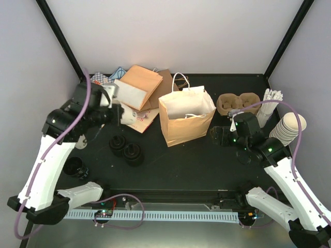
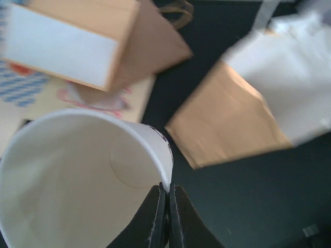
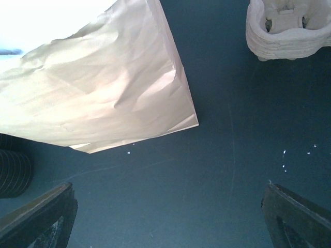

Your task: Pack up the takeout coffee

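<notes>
My left gripper (image 2: 166, 187) is shut on the rim of a lidless cream paper cup (image 2: 77, 175), one finger inside the wall and one outside. In the top view the cup (image 1: 128, 113) hangs at the back left, over flat packaging and left of the standing brown paper bag (image 1: 186, 118). The brown pulp two-cup carrier (image 1: 238, 102) sits right of the bag, at the top right of the right wrist view (image 3: 287, 28). My right gripper (image 3: 168, 217) stands open above bare mat beside the bag's corner (image 3: 98, 77). No lidded cup shows.
Black lids (image 1: 126, 147) lie in front of the left arm, with another dark stack (image 1: 75, 168) near its base. Stacked cream cups (image 1: 289, 128) and white sticks (image 1: 270, 103) stand at the right edge. Folded bags and boxes (image 1: 139, 85) lie at the back left.
</notes>
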`<act>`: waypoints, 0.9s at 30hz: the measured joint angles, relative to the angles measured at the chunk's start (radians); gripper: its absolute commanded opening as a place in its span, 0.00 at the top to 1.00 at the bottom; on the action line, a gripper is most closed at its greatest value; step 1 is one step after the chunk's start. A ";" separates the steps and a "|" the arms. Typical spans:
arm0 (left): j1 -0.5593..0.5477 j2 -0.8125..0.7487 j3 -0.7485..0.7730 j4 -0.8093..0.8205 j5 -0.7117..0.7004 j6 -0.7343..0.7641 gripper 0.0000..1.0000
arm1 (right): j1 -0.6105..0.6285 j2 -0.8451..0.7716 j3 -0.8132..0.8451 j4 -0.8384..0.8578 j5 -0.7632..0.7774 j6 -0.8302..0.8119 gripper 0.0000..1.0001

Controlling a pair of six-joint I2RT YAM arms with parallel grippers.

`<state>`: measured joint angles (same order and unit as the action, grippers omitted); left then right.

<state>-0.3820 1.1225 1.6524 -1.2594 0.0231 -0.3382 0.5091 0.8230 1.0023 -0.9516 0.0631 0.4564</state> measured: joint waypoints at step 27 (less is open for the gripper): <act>-0.849 0.365 -0.206 0.129 -0.236 -0.033 0.98 | 0.000 -0.033 -0.029 -0.037 0.111 0.104 0.00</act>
<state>-1.2312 1.4872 1.4467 -1.1309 -0.2131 -0.3710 0.5091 0.7898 0.9737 -0.9886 0.1745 0.5602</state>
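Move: My left hand holds a white paper cup by its rim, high over the table. Its spot is the bare table before the open paper bag, some 10 cm back, 20 cm right and 30 cm below this hand; the bag's middle lies about 26 cm right and 6 cm ahead. The nearer black lid stack sits roughly 8 cm back and 4 cm right, far below. From my right hand, that spot is about 19 cm left and 7 cm back. I sweep my left hand with the cup about 20 cm to the right and 10 cm back, at first nearly level, then dropping some 16 cm as the sideways travel runs out, to come down in front of the bag. The wrist swings clockwise some 40 degrees and its left side rises; my fingers keep their pinch on the rim. My empty right hand, still wide open, edges a couple of centimetres right. ##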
